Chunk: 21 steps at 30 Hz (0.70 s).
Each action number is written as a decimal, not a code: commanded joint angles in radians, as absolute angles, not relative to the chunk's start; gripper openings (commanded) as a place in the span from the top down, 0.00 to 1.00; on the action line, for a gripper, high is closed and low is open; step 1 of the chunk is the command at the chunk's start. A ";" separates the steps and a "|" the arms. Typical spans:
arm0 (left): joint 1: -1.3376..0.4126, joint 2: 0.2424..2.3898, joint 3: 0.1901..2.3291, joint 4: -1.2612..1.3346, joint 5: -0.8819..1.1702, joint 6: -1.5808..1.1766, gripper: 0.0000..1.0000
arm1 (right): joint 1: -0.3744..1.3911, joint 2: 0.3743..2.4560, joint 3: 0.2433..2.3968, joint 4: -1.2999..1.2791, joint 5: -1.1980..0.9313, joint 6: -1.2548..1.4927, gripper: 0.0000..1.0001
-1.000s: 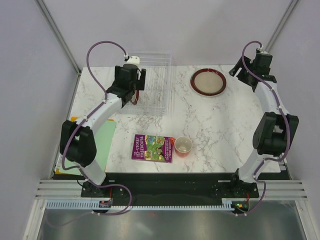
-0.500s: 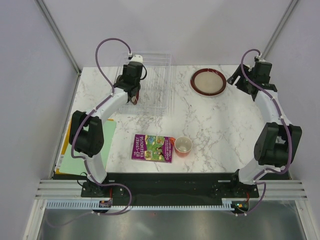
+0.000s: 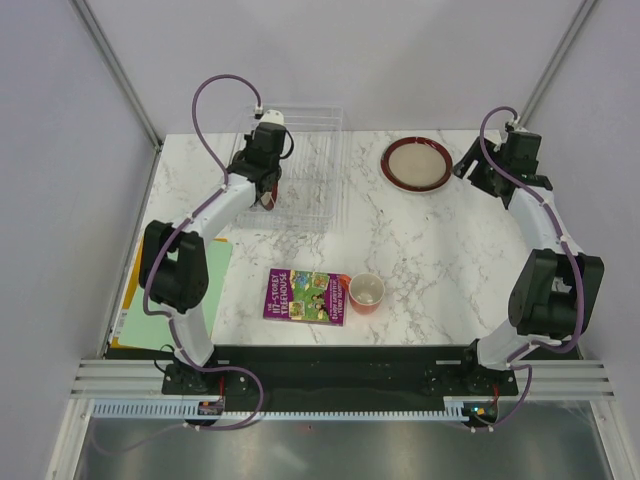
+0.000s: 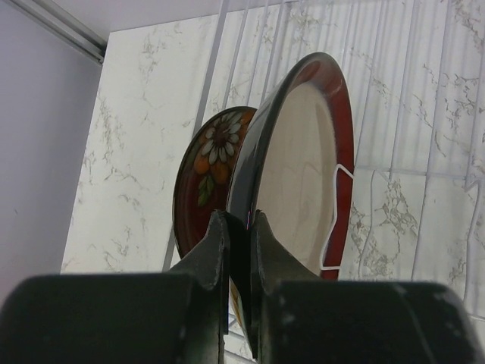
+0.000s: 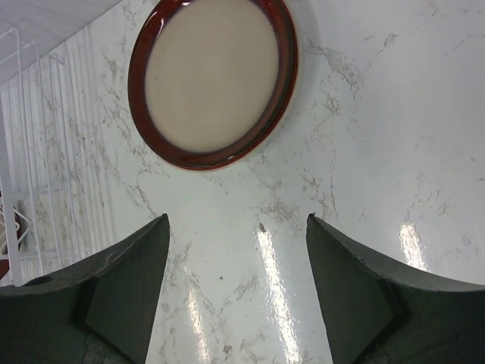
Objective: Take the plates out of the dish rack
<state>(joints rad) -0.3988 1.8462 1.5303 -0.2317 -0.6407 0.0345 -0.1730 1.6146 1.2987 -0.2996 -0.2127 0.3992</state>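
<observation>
The clear dish rack stands at the back left of the table. In the left wrist view two plates stand on edge in its ribs: a cream-centred plate with a dark red rim and, behind it, a smaller red floral plate. My left gripper is shut on the cream-centred plate's near rim; from above it sits over the rack. Another cream-centred, red-rimmed plate lies flat on the table. My right gripper hovers open just right of that plate, holding nothing.
A purple picture book and an orange cup lie near the front middle of the marble table. A green sheet lies flat near the left edge. The rack's corner shows at the left of the right wrist view.
My left arm reached down into the rack and its jaws went from wide open to shut on the plate's rim. The right gripper drifted slightly toward the flat plate.
</observation>
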 commanded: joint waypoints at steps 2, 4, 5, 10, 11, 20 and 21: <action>-0.433 1.873 1.675 -0.207 -0.822 0.067 0.98 | -0.169 1.548 1.270 -0.272 -0.230 0.406 0.21; -0.448 1.882 1.716 -0.206 -0.893 0.093 0.98 | -0.167 1.534 1.267 -0.272 -0.233 0.408 0.21; -0.454 1.885 1.726 -0.203 -0.909 0.103 0.98 | -0.167 1.528 1.261 -0.272 -0.233 0.407 0.21; -0.475 1.881 1.767 -0.161 -0.988 0.178 0.98 | -0.166 1.496 1.252 -0.273 -0.235 0.407 0.21; -0.480 1.881 1.772 -0.147 -0.997 0.216 0.98 | -0.164 1.493 1.249 -0.275 -0.235 0.405 0.21; -0.511 1.810 1.789 -0.130 -1.020 0.275 0.98 | -0.166 1.442 1.235 -0.291 -0.259 0.408 0.20; -0.523 1.795 1.789 -0.136 -1.016 0.273 0.98 | -0.166 1.434 1.235 -0.293 -0.282 0.410 0.20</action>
<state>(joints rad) -0.5045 1.9228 1.7138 -0.2630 -0.8993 0.1993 -0.1692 1.4879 1.2392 -0.3027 -0.2348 0.4004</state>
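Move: My left fingers already pinch the rim of the middle plate in the dish rack. The unloaded plates it should join lie about 47 cm to the right, 9 cm farther out and some 18 cm lower. The rack's middle is about 7 cm right, 4 cm ahead and 13 cm down; the last brown plate stands about 5 cm left, 4 cm ahead and 9 cm below. From my empty right hand, the unloaded plates are some 13 cm ahead, 10 cm left and 17 cm down. Keeping the plate pinched, I first ease my left hand a little to the right, then draw it up about 5 cm, away from the rack floor, ending some 2 cm farther right; the wrist rolls some 15 degrees, its left side rising. Meanwhile my empty, open right hand backs off and rises a few centimetres, away from the unloaded plates. ##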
